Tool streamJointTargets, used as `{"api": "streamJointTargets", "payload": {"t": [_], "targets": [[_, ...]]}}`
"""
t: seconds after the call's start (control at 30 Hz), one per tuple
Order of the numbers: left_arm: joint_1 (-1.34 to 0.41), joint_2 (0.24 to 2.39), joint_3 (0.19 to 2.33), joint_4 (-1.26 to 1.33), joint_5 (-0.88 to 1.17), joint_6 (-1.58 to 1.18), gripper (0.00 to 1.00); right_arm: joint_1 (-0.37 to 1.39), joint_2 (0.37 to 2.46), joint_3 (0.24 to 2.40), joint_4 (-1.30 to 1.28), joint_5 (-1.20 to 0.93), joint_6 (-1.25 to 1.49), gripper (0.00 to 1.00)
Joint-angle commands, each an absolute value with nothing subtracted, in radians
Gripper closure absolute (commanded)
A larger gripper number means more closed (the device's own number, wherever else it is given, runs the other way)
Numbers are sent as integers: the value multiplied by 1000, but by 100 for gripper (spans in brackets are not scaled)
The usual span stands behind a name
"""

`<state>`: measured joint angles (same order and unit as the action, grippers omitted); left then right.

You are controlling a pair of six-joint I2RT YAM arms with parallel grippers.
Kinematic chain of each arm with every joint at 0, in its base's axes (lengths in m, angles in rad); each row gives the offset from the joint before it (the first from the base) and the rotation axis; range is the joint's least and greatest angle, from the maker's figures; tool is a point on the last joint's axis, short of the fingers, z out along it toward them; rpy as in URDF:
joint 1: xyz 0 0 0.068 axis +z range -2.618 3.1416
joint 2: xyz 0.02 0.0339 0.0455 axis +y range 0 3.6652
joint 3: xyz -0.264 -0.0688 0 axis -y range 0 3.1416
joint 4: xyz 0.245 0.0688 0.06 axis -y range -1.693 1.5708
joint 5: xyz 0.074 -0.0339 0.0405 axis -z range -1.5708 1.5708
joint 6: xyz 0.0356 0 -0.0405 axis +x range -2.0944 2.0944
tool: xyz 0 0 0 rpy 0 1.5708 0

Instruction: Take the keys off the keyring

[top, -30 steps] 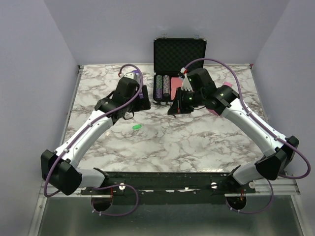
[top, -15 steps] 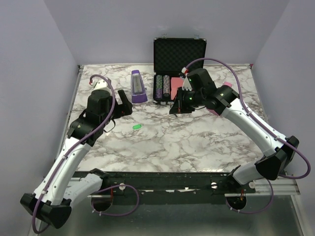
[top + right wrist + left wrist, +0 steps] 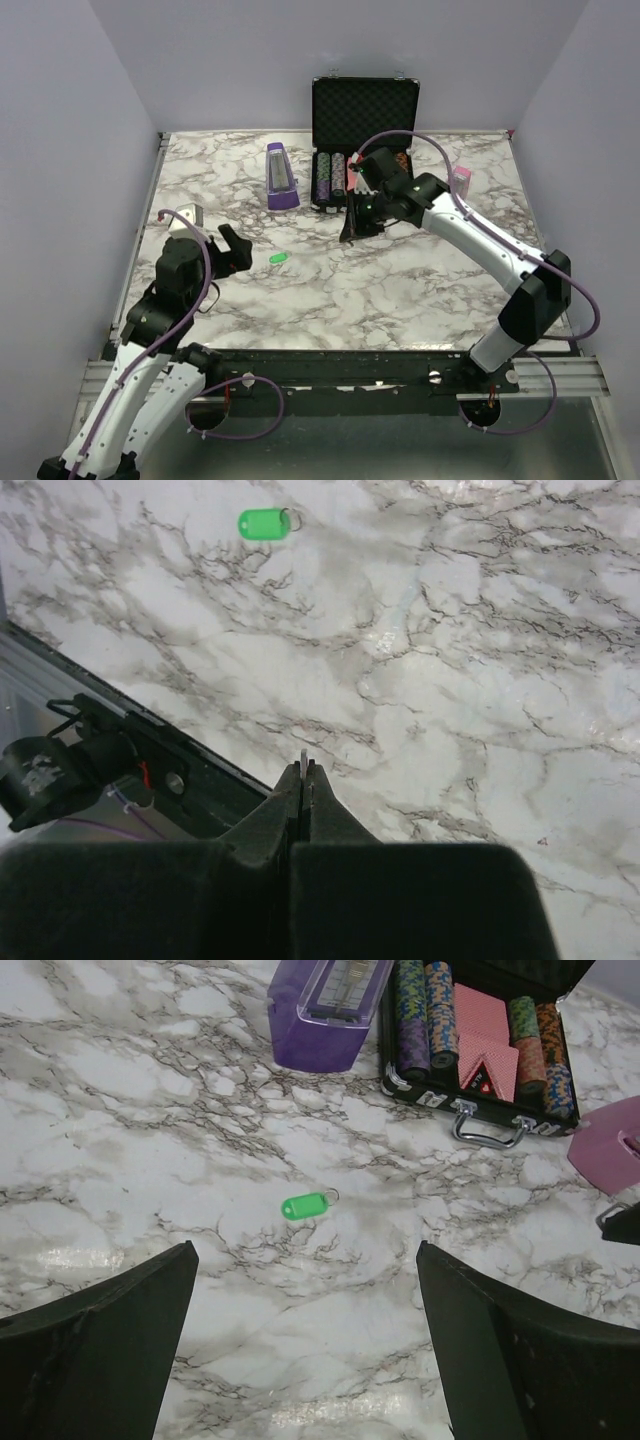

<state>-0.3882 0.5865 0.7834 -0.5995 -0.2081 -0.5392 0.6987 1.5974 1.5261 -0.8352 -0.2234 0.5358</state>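
The keyring (image 3: 278,258) is a small green oval tag on a thin metal ring, lying flat on the marble table (image 3: 420,290). It also shows in the left wrist view as the keyring (image 3: 306,1205) and in the right wrist view as the keyring (image 3: 263,524). No key shows on its ring. My left gripper (image 3: 232,250) hangs wide open just left of the tag, nothing between its fingers (image 3: 110,1340). My right gripper (image 3: 350,234) hovers in front of the case, shut on a thin silver key (image 3: 304,754) whose tip pokes out between the fingertips.
A purple metronome-shaped object (image 3: 281,177) stands at the back, left of an open black poker-chip case (image 3: 362,110) with chips and red cards. A pink object (image 3: 461,180) lies at the back right. Black rail (image 3: 330,362) along the near edge.
My left arm has drawn back from the metronome toward the near left, still open. My right gripper has shifted slightly left and lower, still shut.
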Motion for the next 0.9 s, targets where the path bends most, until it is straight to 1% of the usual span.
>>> {"api": "streamJointTargets", "payload": {"t": [0.0,0.27,0.43,0.6,0.8,0.83,0.87], "targets": [[-382,474,692,-548,-248,-525,1,698,1701,1574,-854,-164,508,99],[-382,310,594,-555,-281,-477,1,696,1896,1721,-919,-152,509,99],[-382,239,575,-538,-284,-462,1,699,1982,1819,-965,-138,511,99],[-383,233,571,-519,-268,-451,1,718,2020,1859,-994,-140,505,99],[-384,241,566,-505,-261,-443,1,733,2014,1845,-985,-160,508,99],[-383,242,566,-505,-264,-443,1,733,2011,1844,-985,-161,506,99],[-383,242,566,-503,-264,-442,1,733,2010,1845,-988,-160,506,95]]}}
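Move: The right hand, fingers already shut on a small key, has bare marble under and ahead of it. The patch it makes for is about 4 cm ahead and 4 cm left, some 15 cm below. The green key tag lies roughly 17 cm to the hand's left and 5 cm ahead; the open poker case stands about 28 cm ahead and 5 cm right. From the empty left hand, that patch is some 7 cm ahead, 20 cm right, 18 cm below. The right hand keeps its grip on the key and carries it about 7 cm down towards the bare table, most of the drop early, while sliding forward about 5 cm and left towards the green tag; its fingers tip some 10 degrees steeper, and at the end it eases back about 1 cm, still drifting left. The left hand, wide open and empty, retreats a few centimetres back and left, dipping and partly rising again, as its fingertips tilt up. ##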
